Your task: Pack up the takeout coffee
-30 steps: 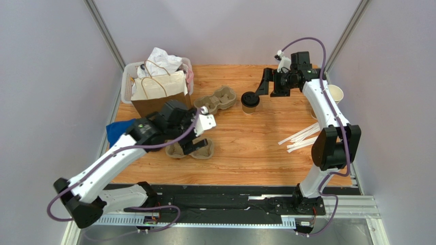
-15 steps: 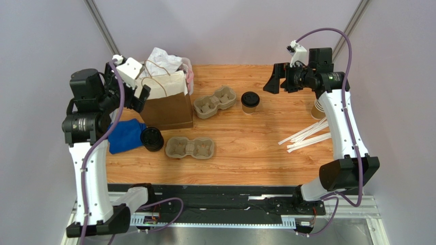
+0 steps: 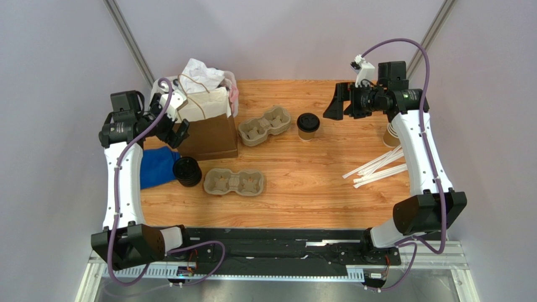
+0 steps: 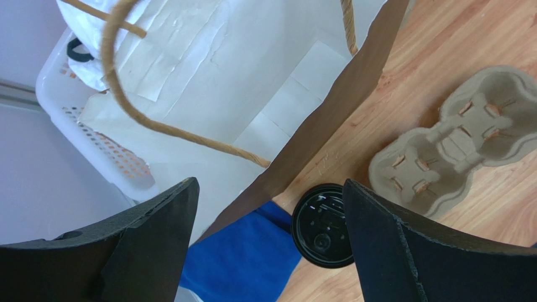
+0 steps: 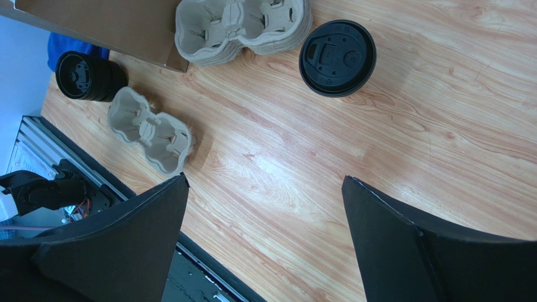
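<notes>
The takeout coffee (image 3: 308,126), a tan paper cup under a black lid, stands upright on the wooden table just right of a stack of cup carriers (image 3: 265,124). In the right wrist view the takeout coffee (image 5: 337,58) shows from above. My right gripper (image 3: 337,110) hangs open above and to the right of it, nothing between its fingers (image 5: 265,179). My left gripper (image 3: 174,129) is open at the far left, raised beside the brown paper bag (image 3: 211,135). From the left wrist the left gripper (image 4: 268,184) frames the bag's open top (image 4: 208,82), lined with white paper.
A single pulp carrier (image 3: 234,182) lies near the table's front. A stack of black lids (image 3: 187,171) and a blue cloth (image 3: 157,167) sit left of it. A white basket (image 3: 157,88) stands behind the bag. Paper straws (image 3: 378,168) and tan cups (image 3: 394,133) lie at the right.
My left arm has swung from over the front carrier up and left to the side of the bag. My right gripper drew back a little to the right. Both stayed open.
</notes>
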{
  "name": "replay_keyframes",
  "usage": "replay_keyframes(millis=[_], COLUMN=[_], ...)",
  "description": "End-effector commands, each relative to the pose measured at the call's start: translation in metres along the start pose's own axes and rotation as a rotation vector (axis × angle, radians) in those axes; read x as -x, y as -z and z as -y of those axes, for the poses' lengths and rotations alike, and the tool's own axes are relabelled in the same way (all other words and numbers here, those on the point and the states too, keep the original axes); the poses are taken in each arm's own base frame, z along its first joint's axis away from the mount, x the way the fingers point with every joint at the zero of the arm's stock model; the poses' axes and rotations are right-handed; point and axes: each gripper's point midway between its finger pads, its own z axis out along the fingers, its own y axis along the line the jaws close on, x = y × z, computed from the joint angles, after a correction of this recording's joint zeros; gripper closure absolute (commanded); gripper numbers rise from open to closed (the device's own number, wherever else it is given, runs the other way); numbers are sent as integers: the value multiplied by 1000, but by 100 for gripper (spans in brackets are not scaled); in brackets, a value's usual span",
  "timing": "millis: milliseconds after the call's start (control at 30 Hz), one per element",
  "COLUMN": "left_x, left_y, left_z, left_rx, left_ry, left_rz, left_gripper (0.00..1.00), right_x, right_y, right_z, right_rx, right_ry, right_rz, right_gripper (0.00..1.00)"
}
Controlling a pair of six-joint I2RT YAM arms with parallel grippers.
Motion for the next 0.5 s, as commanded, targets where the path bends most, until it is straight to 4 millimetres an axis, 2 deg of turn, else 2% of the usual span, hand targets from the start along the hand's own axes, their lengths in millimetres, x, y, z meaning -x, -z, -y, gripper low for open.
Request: replay_keyframes(millis=[0, 100, 200, 233, 300, 333, 400, 433, 467], left_x=[11, 4, 3, 5, 9, 14, 22, 28, 34], left_y=[-14, -21, -22, -21, -19, -16, -10, -6, -4], left_z=[-12, -16, -17, -16, -16, -14, -13, -12, -10], left_rx=[-15, -29, -31, -31, -31, -34, -28, -25, -27], left_ry=[-158, -175, -198, -205, -208, -215, -226, -229, -229], left_rz=[80, 58, 55, 64, 76, 92, 111, 128, 143], left_gripper=[11, 21, 37, 49, 60, 71, 83, 95, 99], right_x=[4, 4, 4, 4, 4, 3, 4, 4, 4], right_y=[1, 0, 2, 2, 4, 4, 6, 8, 8], right_z=[-6, -8, -8, -7, -6, -7, -7, -8, -7], right_rx=[43, 57, 57, 58, 57, 63, 63, 66, 65], right_ry=[-2, -5, -5, -6, -7, -7, -6, -5, -5], right_rz=[3, -2, 0, 0, 2, -1, 5, 7, 7], right_gripper=[2, 2, 2, 3, 3, 3, 3, 3, 3])
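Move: The left hand, open, is at the paper bag's near rim by its left end; the spot to pinch is about 2 cm ahead, in line sideways, 2 cm lower. On the table some 17 cm below that hand, the black lid stack stands about 9 cm back, in line with it; the loose cup tray is 11 cm back and 14 cm right; the blue cloth lies 4 cm back and 11 cm left. From the right hand, that rim is about 50 cm left, 2 cm back and 4 cm lower. Forward and down by about 2 cm each, the left hand eases its wide-open fingers over the near rim of the paper bag, then stays nearly in place while they close almost fully, pinching the brown paper edge beside the foot of the rope handle. The wrist turns slightly clockwise, under 10 degrees. ##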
